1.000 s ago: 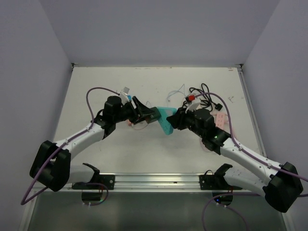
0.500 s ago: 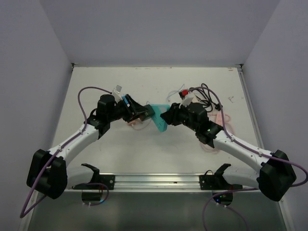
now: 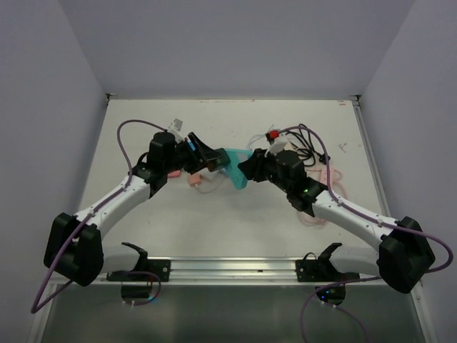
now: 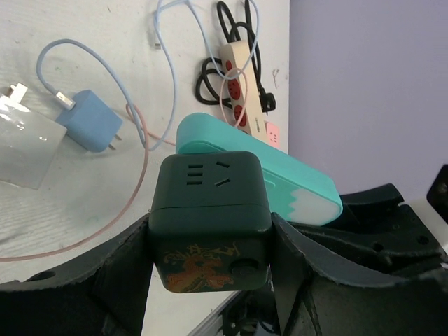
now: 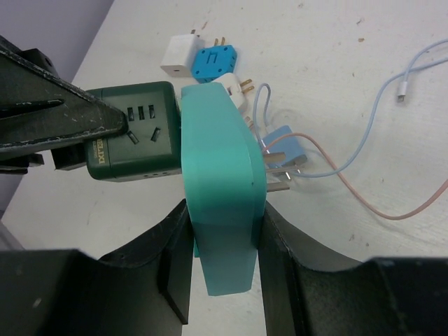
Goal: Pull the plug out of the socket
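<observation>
My left gripper [image 4: 210, 262] is shut on the dark green cube socket [image 4: 210, 210], one finger on each side; a gold dragon print faces the camera. My right gripper [image 5: 224, 259] is shut on the flat teal plug body [image 5: 220, 182], which sits flush against the cube's side [image 5: 133, 140]. In the top view the two grippers meet at mid-table, the left gripper [image 3: 206, 158] holding the cube [image 3: 213, 163] and the right gripper [image 3: 247, 167] holding the teal plug [image 3: 235, 171]. The joint between plug and socket is hidden.
A blue charger [image 4: 89, 126] with a pale blue cable, a white charger [image 4: 21, 143] and a pink cable lie under the held pair. A beige power strip [image 4: 238, 77] and a black cable lie at the back right. White [image 5: 178, 59] and blue [image 5: 213, 63] adapters lie nearby.
Both grippers have moved the cube and teal plug together a little toward the back and left. The two pieces still sit against each other.
</observation>
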Tool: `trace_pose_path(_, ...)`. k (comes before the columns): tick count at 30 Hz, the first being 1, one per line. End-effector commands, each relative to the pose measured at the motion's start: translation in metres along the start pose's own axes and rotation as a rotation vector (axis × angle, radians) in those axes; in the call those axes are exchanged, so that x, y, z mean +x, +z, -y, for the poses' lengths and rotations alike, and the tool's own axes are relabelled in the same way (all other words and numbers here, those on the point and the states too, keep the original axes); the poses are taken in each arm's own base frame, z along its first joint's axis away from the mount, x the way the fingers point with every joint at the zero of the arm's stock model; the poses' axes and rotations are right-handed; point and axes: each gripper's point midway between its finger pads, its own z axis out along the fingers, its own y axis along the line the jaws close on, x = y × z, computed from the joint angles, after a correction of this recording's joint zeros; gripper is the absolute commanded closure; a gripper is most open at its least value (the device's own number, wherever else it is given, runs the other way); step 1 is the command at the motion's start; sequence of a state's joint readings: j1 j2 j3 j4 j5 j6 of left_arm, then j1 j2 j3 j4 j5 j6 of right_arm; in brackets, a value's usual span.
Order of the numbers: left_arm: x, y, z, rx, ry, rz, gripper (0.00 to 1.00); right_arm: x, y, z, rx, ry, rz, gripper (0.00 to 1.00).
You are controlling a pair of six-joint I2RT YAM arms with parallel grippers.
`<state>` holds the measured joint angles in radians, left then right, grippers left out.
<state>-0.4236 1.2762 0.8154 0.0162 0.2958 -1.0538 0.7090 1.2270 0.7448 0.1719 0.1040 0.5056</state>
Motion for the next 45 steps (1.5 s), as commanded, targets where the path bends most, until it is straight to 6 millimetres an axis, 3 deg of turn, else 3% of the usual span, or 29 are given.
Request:
trace_pose_path(1, -0.029, -0.028, 0.039, 0.148, 0.081, 0.011, 1.00, -0.007, -0.014, 0.113, 0.357, -0.031, 0.051, 1.00)
trace_pose_path(4, -0.035, -0.028, 0.030, 0.118, 0.081, -0.010, 1.00, -0.005, -0.017, 0.124, 0.375, -0.036, 0.040, 1.00)
trace_pose_path(9, -0.035, -0.026, 0.021, 0.120, 0.078, -0.055, 1.00, -0.014, -0.012, 0.122, 0.373, -0.052, 0.043, 1.00)
trace_pose_path(10, -0.045, -0.029, 0.017, 0.111, 0.090, -0.034, 1.00, -0.016, -0.012, 0.121, 0.366, -0.049, 0.045, 1.00)
trace_pose_path(13, -0.057, -0.030, 0.005, 0.053, 0.146, -0.018, 1.00, -0.028, -0.014, 0.104, 0.297, -0.048, 0.044, 1.00)
trace_pose_path(17, -0.056, -0.026, -0.018, -0.033, 0.172, -0.007, 1.00, -0.046, -0.021, 0.078, 0.201, -0.012, 0.072, 1.00)
trace_pose_path(21, -0.062, -0.025, -0.060, -0.219, 0.208, 0.029, 1.00, -0.060, -0.035, 0.052, 0.095, 0.005, 0.089, 1.00)
trace_pose_path(24, -0.063, -0.023, -0.084, -0.309, 0.240, 0.029, 0.96, -0.065, -0.046, 0.040, 0.047, 0.013, 0.097, 1.00)
trace_pose_path(28, -0.064, -0.019, -0.113, -0.409, 0.263, 0.022, 0.90, -0.068, -0.068, 0.038, 0.048, 0.026, 0.122, 1.00)
trace_pose_path(31, -0.067, -0.016, -0.133, -0.481, 0.279, 0.030, 0.86, -0.058, -0.075, 0.051, 0.104, 0.026, 0.115, 1.00)
trace_pose_path(35, -0.070, -0.013, -0.148, -0.542, 0.297, 0.022, 0.71, -0.039, -0.080, 0.073, 0.181, 0.054, 0.104, 1.00)
trace_pose_path(38, -0.073, -0.012, -0.154, -0.568, 0.312, 0.022, 0.57, -0.026, -0.085, 0.095, 0.259, 0.087, 0.112, 1.00)
trace_pose_path(45, -0.079, -0.020, -0.151, -0.592, 0.342, 0.034, 0.38, 0.004, -0.082, 0.136, 0.323, 0.175, 0.074, 1.00)
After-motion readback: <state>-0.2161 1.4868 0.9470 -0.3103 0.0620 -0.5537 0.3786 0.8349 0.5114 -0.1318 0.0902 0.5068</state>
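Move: The left gripper holds the dark green plug, still against the teal socket in the right gripper, whose middle lies about 7 cm to its right and 3 back. From the left hand, some 16 cm below, the pink plug lies 16 left, 4 ahead; the orange plug 8 left, 2 ahead. From the right hand, about 17 cm below, the beige strip lies 20 right, 10 ahead; the pink strip 28 right, level. Pull the socket off with the right gripper, jerking it about 10 cm right and down, then lift it some 10 cm and swing on right, sinking again, towards the beige strip. Carry the plug left about 12 cm with the left gripper, rising slightly, then lowering well towards the pink plug, rolling its left side up some 35 degrees. Keep both grips closed. ##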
